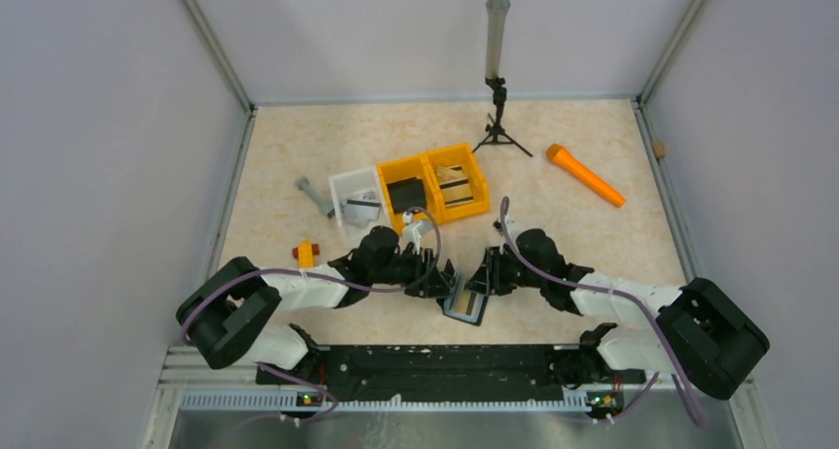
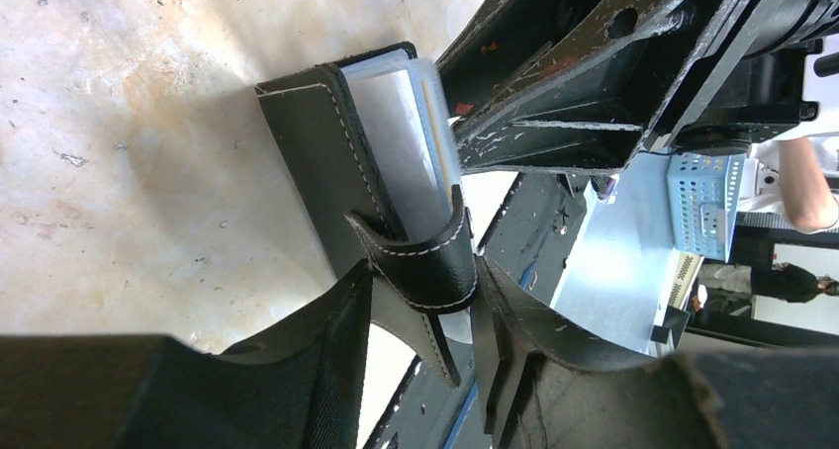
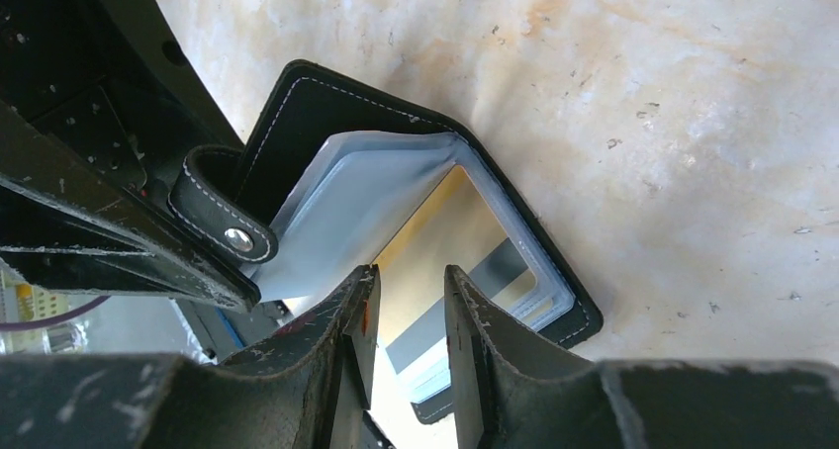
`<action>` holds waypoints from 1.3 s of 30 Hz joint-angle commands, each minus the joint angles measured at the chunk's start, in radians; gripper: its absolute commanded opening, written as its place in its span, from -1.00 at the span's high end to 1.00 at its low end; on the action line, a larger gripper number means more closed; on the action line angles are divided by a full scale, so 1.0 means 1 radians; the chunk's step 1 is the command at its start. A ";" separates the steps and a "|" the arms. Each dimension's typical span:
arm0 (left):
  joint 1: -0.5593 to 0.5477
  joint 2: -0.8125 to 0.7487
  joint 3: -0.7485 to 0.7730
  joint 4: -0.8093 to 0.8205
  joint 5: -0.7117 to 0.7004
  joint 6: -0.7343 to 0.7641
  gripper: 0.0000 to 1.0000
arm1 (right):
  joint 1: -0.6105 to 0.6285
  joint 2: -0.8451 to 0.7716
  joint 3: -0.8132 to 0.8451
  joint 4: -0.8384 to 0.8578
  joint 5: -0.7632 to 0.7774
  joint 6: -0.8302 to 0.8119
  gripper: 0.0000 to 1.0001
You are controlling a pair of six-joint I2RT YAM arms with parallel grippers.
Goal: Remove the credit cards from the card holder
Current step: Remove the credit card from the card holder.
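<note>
The black card holder (image 1: 465, 307) lies open on the table between my two grippers, its pale clear sleeves fanned up (image 2: 396, 142). My left gripper (image 2: 425, 301) is part open around the holder's cover and closing strap (image 2: 427, 263). My right gripper (image 3: 411, 291) is open with a narrow gap, its fingertips (image 3: 361, 301) just above the sleeves of the card holder (image 3: 326, 113). A beige credit card with a grey stripe (image 3: 455, 222) shows inside the top sleeve, under the gap between the fingers. In the top view the left gripper (image 1: 441, 277) and the right gripper (image 1: 483, 281) nearly meet.
Behind the grippers stand a yellow double bin (image 1: 435, 162) holding a black flat item and a striped card, and a white bin (image 1: 348, 184). A grey bolt (image 1: 315, 196), a small orange piece (image 1: 306, 253), an orange tool (image 1: 586, 175) and a tripod post (image 1: 495, 73) stand farther off.
</note>
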 commanded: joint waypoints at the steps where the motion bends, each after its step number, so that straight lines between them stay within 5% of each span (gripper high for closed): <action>1: 0.002 -0.007 0.014 0.031 0.000 0.009 0.11 | 0.013 -0.025 0.013 -0.005 0.018 -0.024 0.35; 4: 0.002 -0.003 0.014 0.028 -0.003 0.010 0.10 | 0.013 -0.011 0.009 0.016 0.005 -0.021 0.35; 20: 0.001 -0.056 0.075 -0.256 -0.143 0.146 0.80 | 0.012 -0.080 0.012 -0.138 0.093 -0.084 0.26; 27: 0.001 -0.057 0.083 -0.311 -0.177 0.174 0.91 | 0.009 -0.136 -0.001 -0.166 0.124 -0.081 0.26; 39: 0.001 -0.089 0.046 -0.250 -0.174 0.130 1.00 | 0.006 -0.357 -0.126 -0.199 0.173 0.089 -0.84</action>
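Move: The card holder's snap strap is right at the left fingertips, about 1 cm to the right and 1 cm below, still between the open pads. The striped credit card in the holder's right-hand sleeve lies some 2 cm back, 5 cm right and 5 cm below that hand; from the right hand it is about 3 cm back, 1 cm left and 3 cm down. The yellow bin sits roughly 21 cm ahead of the left hand and 2 cm to its left. The left fingers close on the strap and cover edge of the card holder and pinch them, while that hand goes about 3 cm left and as far down, drifting slightly forward and tipping its fingers some 15 degrees further down. The right hand draws off the sleeved page to the right by about 4 cm, turning a little clockwise, its fingers spreading nearly wide at the end. ##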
